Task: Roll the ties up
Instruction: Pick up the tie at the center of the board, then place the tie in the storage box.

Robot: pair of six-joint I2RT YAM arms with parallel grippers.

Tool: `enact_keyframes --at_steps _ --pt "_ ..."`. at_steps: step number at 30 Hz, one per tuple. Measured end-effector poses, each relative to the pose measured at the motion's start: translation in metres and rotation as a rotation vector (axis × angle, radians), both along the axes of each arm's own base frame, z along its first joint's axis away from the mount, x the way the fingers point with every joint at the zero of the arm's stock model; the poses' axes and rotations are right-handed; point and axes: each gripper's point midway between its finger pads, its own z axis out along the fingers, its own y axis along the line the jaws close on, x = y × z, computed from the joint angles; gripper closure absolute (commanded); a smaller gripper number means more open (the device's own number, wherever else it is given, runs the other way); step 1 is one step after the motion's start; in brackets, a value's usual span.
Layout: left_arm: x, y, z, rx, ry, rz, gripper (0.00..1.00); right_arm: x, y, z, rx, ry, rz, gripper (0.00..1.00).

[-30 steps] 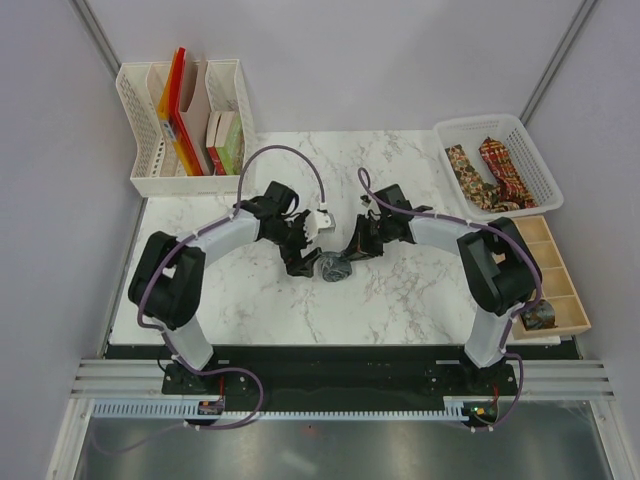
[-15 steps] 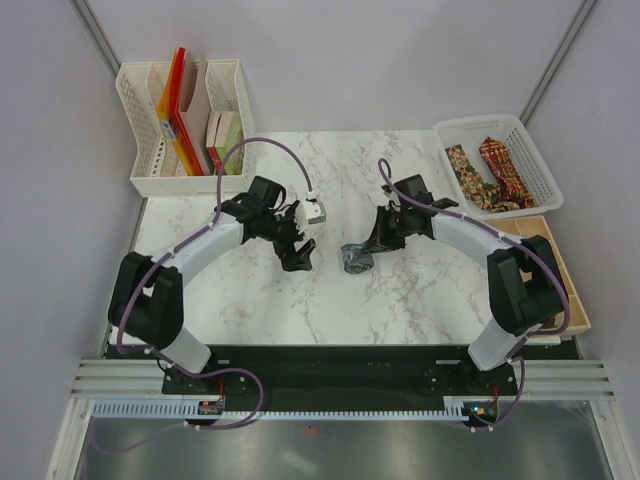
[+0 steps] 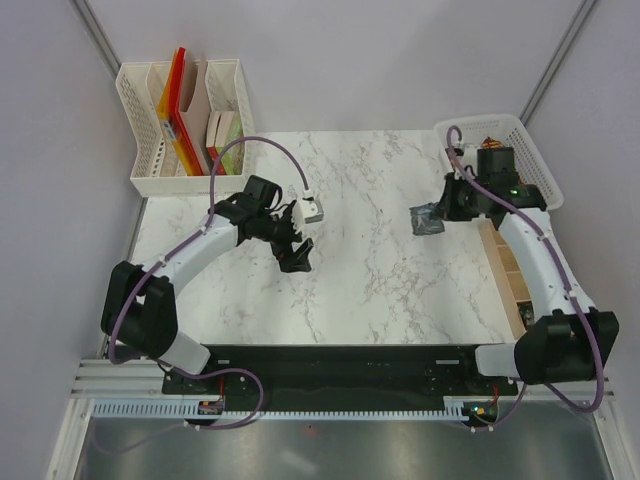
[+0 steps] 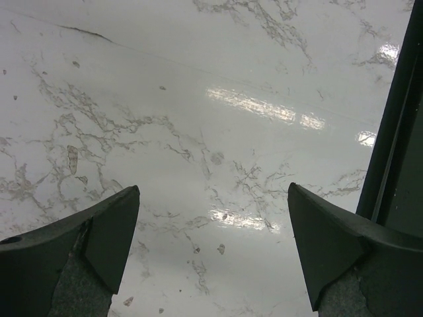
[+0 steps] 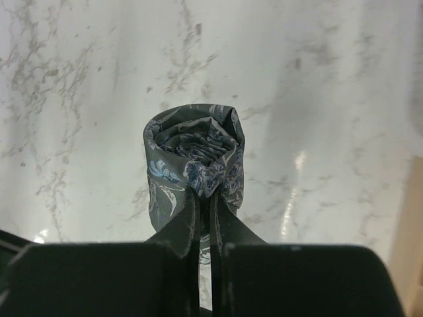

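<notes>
A dark grey-green tie, rolled into a tight bundle with a small blue-white pattern, hangs well above the marble at the right side of the table. My right gripper is shut on it; in the right wrist view the roll sticks out past the pinched gripper, coil end toward the camera. My left gripper hovers left of the table's middle, open. Its wrist view shows only bare marble under the wide-apart left gripper. A scrap of brown-red tie fabric peeks out of the basket behind the right arm.
The white basket stands at the back right, mostly covered by my right arm. A wooden compartment tray lies along the right edge, just right of the held roll. A white file rack with coloured folders and books stands at the back left.
My right arm has carried the rolled tie from the table's middle to the right, close to the basket and tray. The left gripper rose a little and stayed open.
</notes>
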Motion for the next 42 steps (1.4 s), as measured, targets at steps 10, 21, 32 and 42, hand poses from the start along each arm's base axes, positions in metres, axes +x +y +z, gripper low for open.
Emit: enact_keyframes --at_steps 10,21,32,42 --pt "-0.007 -0.007 0.011 -0.055 0.008 -0.031 0.00 -0.040 -0.117 0.065 -0.289 -0.141 -0.148 1.00" --pt "-0.016 -0.015 0.016 -0.096 0.029 -0.069 0.00 -0.060 -0.191 0.052 -0.489 0.092 -0.202 1.00" --pt "-0.033 -0.026 0.017 -0.104 0.067 -0.108 0.00 -0.101 -0.217 0.052 -0.726 0.050 0.142 1.00" --pt "-0.039 -0.039 0.042 -0.124 0.089 -0.118 0.00 -0.090 -0.237 0.030 -0.820 -0.023 0.728 1.00"
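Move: My right hand already has the rolled tie pinched, some 16 cm above the middle of the divided wooden box in height; that box lies about 21 cm to its right and 7 cm back. The tie already stowed in the box is roughly 21 cm right and 16 cm back, and the white basket's middle about 12 cm right and 18 cm ahead. From my left hand the box is around 51 cm right and 2 cm back. I swing my right hand quickly about 24 cm right and 9 cm back, carrying the rolled tie across to the wooden box; it climbs some 6 cm early, then gives back about half. Mostly late on, the wrist spins some 60 degrees counter-clockwise and the fingers, still shut on the tie, point more steeply down. My open left hand eases back, right and up, about 4 cm each. ##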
